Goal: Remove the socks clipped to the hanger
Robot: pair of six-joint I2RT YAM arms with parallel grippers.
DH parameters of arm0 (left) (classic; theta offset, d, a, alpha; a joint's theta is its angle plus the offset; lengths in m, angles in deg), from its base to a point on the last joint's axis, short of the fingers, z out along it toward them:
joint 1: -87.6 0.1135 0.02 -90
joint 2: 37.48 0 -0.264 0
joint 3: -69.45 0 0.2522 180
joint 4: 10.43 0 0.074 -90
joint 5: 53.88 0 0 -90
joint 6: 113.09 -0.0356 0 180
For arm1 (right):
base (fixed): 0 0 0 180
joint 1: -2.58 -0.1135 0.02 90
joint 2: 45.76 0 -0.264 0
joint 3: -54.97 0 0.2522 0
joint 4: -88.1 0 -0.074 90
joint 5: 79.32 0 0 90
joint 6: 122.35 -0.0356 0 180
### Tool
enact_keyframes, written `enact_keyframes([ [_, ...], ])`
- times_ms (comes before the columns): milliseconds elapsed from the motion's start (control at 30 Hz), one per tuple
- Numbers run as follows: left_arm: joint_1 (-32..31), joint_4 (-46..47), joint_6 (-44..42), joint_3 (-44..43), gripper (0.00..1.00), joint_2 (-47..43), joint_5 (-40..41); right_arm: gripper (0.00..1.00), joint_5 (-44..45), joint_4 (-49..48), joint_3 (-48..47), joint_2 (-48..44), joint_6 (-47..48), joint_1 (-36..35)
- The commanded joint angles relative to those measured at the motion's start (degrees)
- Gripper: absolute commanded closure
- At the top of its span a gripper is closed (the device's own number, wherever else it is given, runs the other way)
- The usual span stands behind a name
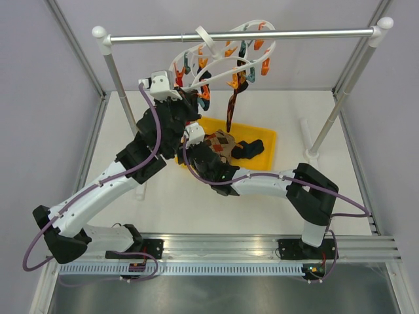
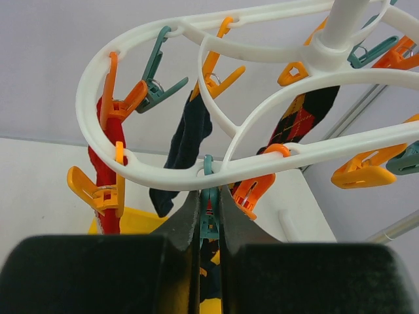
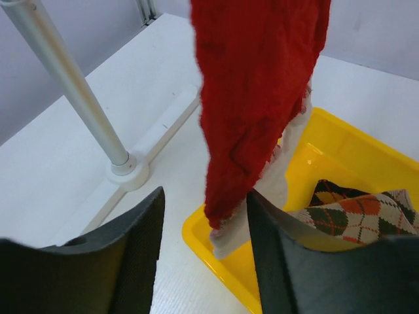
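Observation:
The white oval hanger (image 1: 226, 52) hangs from the silver rail, with orange and teal pegs. In the left wrist view the hanger (image 2: 163, 39) fills the top. My left gripper (image 2: 209, 193) is shut on a teal peg (image 2: 209, 219) just under the ring. A red sock (image 2: 103, 173), a navy sock (image 2: 185, 147) and an argyle sock (image 2: 302, 118) hang clipped. My right gripper (image 3: 204, 196) is open. The lower end of a red sock with a beige toe (image 3: 255, 98) hangs between its jaws, close to the right finger (image 3: 268, 248). In the top view the left gripper (image 1: 190, 104) is at the hanger's near side, and the right gripper (image 1: 188, 145) is below it.
A yellow tray (image 1: 262, 136) under the hanger holds loose argyle and dark socks (image 1: 226, 144); the tray (image 3: 340, 140) and an argyle sock (image 3: 357, 216) show in the right wrist view. The rail's left post (image 3: 65, 78) and foot (image 3: 127, 171) stand close on the left.

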Motion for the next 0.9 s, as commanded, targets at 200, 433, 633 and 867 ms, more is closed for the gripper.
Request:
enact_keyframes([
  [200,0.16,-4.63,-0.31,-1.05,0.96,-1.72,-9.33,0.95,3.6,0.57,-0.52,-2.53,2.49,-0.12],
  [433,0.16,-4.81,-1.45,1.94,0.76,-6.02,-15.31,0.97,2.81,0.66,2.73,-5.96,3.2,-0.12],
  [633,0.16,-3.93,-3.21,3.7,0.57,-9.81,-23.3,0.98,3.07,1.01,3.35,-7.02,3.73,-0.12],
  [867,0.16,-2.26,-4.26,7.12,0.51,-14.37,-29.64,0.97,2.63,1.53,3.53,-7.99,3.73,-0.12],
])
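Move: The left hand's fingertips are already shut on the teal clip on the hanger's near rim; an orange clip sits some 3 cm right of it and 2 cm farther out, and the red sock's near clip about 8 cm left and 3 cm ahead of the hand. The red sock's lower end hangs about 1 cm ahead of the right hand, between its open fingers, with the argyle sock in the bin roughly 8 cm ahead, 13 cm right and 15 cm below. Right fingers pinch the red sock's lower end, easing right; the left hand releases the teal clip, backing about 7 cm. ##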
